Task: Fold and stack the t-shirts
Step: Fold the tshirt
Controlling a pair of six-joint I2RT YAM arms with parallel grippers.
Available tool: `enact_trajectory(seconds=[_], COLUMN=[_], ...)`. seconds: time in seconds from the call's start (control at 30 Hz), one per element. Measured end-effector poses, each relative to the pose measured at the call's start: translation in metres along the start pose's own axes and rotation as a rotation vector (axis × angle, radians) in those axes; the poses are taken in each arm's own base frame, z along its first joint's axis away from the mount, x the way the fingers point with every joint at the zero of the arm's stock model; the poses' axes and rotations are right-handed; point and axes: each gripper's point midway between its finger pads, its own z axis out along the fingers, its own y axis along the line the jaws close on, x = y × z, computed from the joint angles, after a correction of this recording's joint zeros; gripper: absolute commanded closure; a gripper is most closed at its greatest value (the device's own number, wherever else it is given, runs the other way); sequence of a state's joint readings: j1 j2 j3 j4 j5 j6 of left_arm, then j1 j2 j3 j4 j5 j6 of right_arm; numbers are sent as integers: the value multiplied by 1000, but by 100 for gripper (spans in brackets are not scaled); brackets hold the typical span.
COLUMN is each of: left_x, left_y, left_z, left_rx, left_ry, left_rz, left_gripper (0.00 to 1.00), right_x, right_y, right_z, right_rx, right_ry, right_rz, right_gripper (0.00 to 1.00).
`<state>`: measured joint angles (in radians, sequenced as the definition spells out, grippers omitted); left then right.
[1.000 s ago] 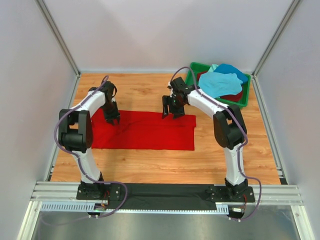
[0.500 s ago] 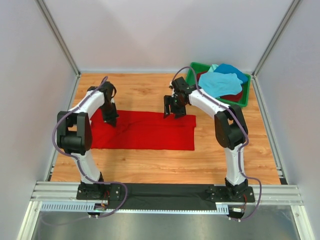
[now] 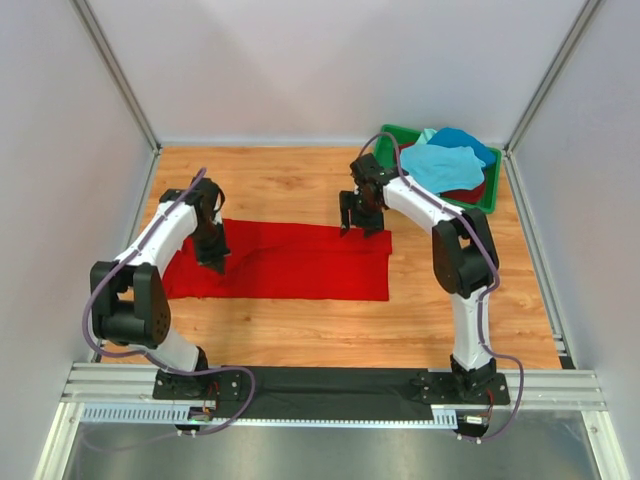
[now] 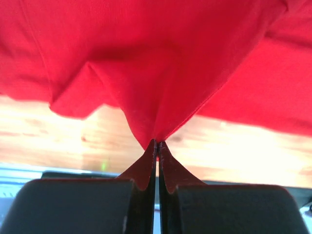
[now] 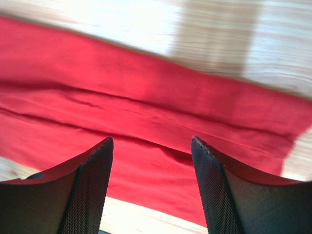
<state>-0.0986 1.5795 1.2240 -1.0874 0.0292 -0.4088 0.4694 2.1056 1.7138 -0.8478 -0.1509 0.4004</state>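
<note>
A bright red t-shirt (image 3: 290, 262) lies folded into a long strip across the wooden table (image 3: 300, 330). My left gripper (image 3: 214, 256) is shut on a pinch of the red t-shirt (image 4: 161, 73) near its left end, and the cloth rises in a peak from the fingertips (image 4: 155, 145). My right gripper (image 3: 362, 226) hovers open over the strip's far right corner, its mesh-faced fingers (image 5: 92, 180) wide apart above the red t-shirt (image 5: 161, 126), holding nothing. More t-shirts, light turquoise (image 3: 440, 165), blue (image 3: 468, 142) and dark red (image 3: 468, 192), are piled at the back right.
A green plastic bin (image 3: 400, 133) holds the piled shirts in the far right corner. Grey walls with metal posts enclose the table on three sides. A black mounting rail (image 3: 320, 385) runs along the near edge under both arm bases.
The left gripper has shut on the red cloth and moved toward the near side, pulling the left end into a bunch. The right gripper has shifted slightly right over the far right corner.
</note>
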Motion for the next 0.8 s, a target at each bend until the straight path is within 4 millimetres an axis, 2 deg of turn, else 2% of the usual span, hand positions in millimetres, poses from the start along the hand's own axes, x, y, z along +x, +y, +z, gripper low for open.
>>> enact_trajectory(seconds=[0.13,0.27,0.43,0.63,0.8], left_x=[27,40,49,58,57], left_y=[7,11,14,22,27], left_z=[3,-4,-4,4,7], left_rx=[0,5,2,-39,-71], left_ry=[50,39,39,73,75], left_rz=[-3,-9,-22,-40,-43], left_gripper=[100,100,100,100,99], right_x=[-3,-17,-28,-18,-18], right_y=[-12,-16,-17,-26,-32], right_z=[-4,-13,-14,-6,-4], right_rx=[35,47,55,93,106], right_ry=[3,-28,-46,-2,-2], right_rz=[28,55,78,98,112], right_gripper=[34,36,41,48,56])
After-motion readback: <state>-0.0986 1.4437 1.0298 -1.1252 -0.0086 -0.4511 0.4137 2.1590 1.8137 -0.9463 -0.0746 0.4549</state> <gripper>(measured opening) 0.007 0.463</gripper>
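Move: The t-shirt's near edge, where the left hand is taking its pinched piece of cloth, lies about 5 cm back and 5 cm below that hand; the shirt's left end is some 12 cm to its left and 2 cm back. For the right hand, the shirt's far right corner is roughly 3 cm ahead, 9 cm right and 3 cm down. The near right corner lies 14 cm back and 8 cm right, the green bin about 16 cm ahead and 18 cm right. The t-shirt's raised flap, still pinched in the shut left fingers, is drawn back towards the robot and the shirt's near edge by about 6 cm, quickly at first, then easing and sinking a little. Meanwhile the open right hand shifts about 3 cm right and 2 cm forward towards the far right corner, rising slightly and settling back, its fingers closing partway. ##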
